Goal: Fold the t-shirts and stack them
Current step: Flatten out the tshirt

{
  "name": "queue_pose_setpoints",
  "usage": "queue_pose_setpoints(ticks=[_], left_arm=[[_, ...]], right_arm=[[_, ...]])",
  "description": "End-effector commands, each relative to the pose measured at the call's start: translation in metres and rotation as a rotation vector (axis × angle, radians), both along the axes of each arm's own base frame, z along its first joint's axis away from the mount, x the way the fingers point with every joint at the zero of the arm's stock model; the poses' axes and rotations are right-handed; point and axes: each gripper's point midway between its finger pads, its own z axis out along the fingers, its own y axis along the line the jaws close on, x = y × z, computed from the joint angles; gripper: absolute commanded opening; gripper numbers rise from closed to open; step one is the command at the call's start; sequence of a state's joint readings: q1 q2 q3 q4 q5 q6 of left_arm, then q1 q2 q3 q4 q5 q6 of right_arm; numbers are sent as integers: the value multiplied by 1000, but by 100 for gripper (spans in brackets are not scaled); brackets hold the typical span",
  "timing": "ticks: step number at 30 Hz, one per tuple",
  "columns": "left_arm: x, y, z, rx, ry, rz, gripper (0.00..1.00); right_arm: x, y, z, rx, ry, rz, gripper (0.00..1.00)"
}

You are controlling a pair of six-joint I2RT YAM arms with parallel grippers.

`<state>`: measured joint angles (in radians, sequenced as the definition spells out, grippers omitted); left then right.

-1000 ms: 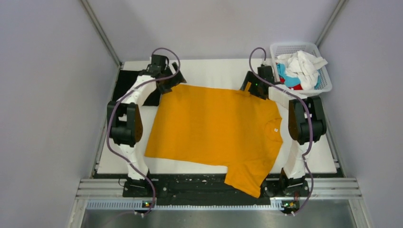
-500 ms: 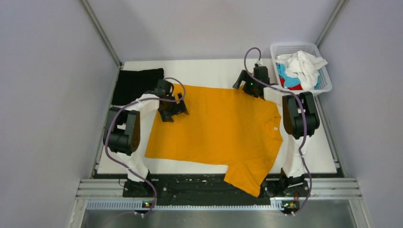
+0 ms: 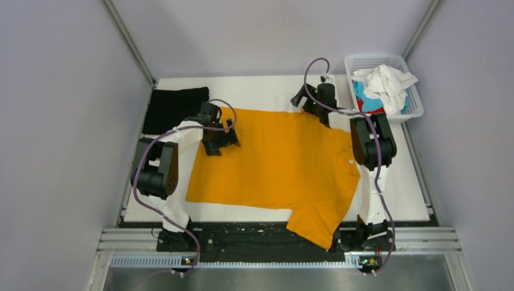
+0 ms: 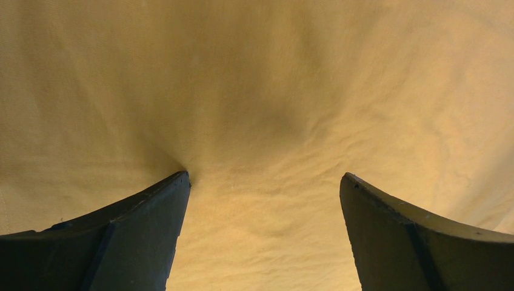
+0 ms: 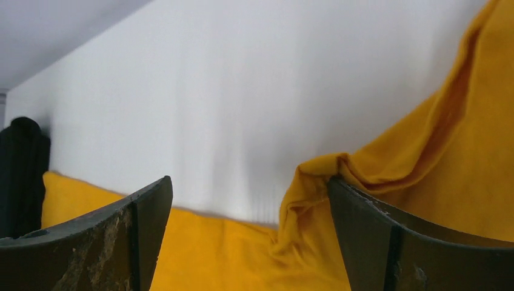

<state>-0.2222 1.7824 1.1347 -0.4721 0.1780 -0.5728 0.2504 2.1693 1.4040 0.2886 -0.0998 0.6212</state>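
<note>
A mustard-orange t-shirt (image 3: 276, 163) lies spread flat on the white table, its white neck label (image 3: 350, 162) to the right and one sleeve hanging over the near edge. My left gripper (image 3: 219, 138) is open over the shirt's far-left part, and its fingertips (image 4: 176, 185) press into the orange cloth (image 4: 273, 109). My right gripper (image 3: 304, 102) is open at the shirt's far edge. A bunched fold of orange cloth (image 5: 315, 182) touches its right finger (image 5: 363, 224). A folded black t-shirt (image 3: 176, 108) lies at the far left.
A white mesh basket (image 3: 409, 109) stands at the far right corner and holds white (image 3: 385, 82), light-blue (image 3: 363, 100) and red (image 3: 376, 111) shirts. Bare white table (image 5: 242, 91) runs along the far side. Grey walls close in on both sides.
The left arm came off the far-left corner onto the orange shirt, uncovering the black shirt, then held still. The right arm shifted a little left along the far edge.
</note>
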Motion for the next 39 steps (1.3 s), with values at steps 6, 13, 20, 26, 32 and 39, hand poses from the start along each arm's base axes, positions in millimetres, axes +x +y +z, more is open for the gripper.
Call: queue_pose_setpoints(ticks=[6,13,20,26,32,39], left_arm=[[-12,14,0,54,-10,18,99],[3,16,30,61,-93,44,99],[38,23,52,131,-154,53,99],[77,34,37,241,-121,82,99],[112,35,14,286,-85,91,99],[143,32,-15,254,-28,95,99]], right_arm=[[91,38,88,-29,-302,-9,97],[40,0,106,-221,-149,-42,97],[-87,-71,41,-429,231,-153,99],[-104,-96,9,-497,338,-173,99],[-70,-113,-16,-496,360,-204,99],[-34,-131,-40,-519,387,-238,98]])
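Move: The rumpled sleeve of the orange t-shirt, at its far edge, is about 4 cm back and 3 cm right of the right hand, some 3 cm below, with one finger in its fold; the laundry basket stands some 35 cm right and 7 cm ahead. From the left hand, low over the cloth, the shirt's far left corner is about 18 cm ahead and 3 cm left; the folded black shirt lies about 17 cm ahead, 22 cm left. Right hand flips the sleeve forward 8 cm, then sinks back-right onto cloth; left hops forward about 13 cm. ##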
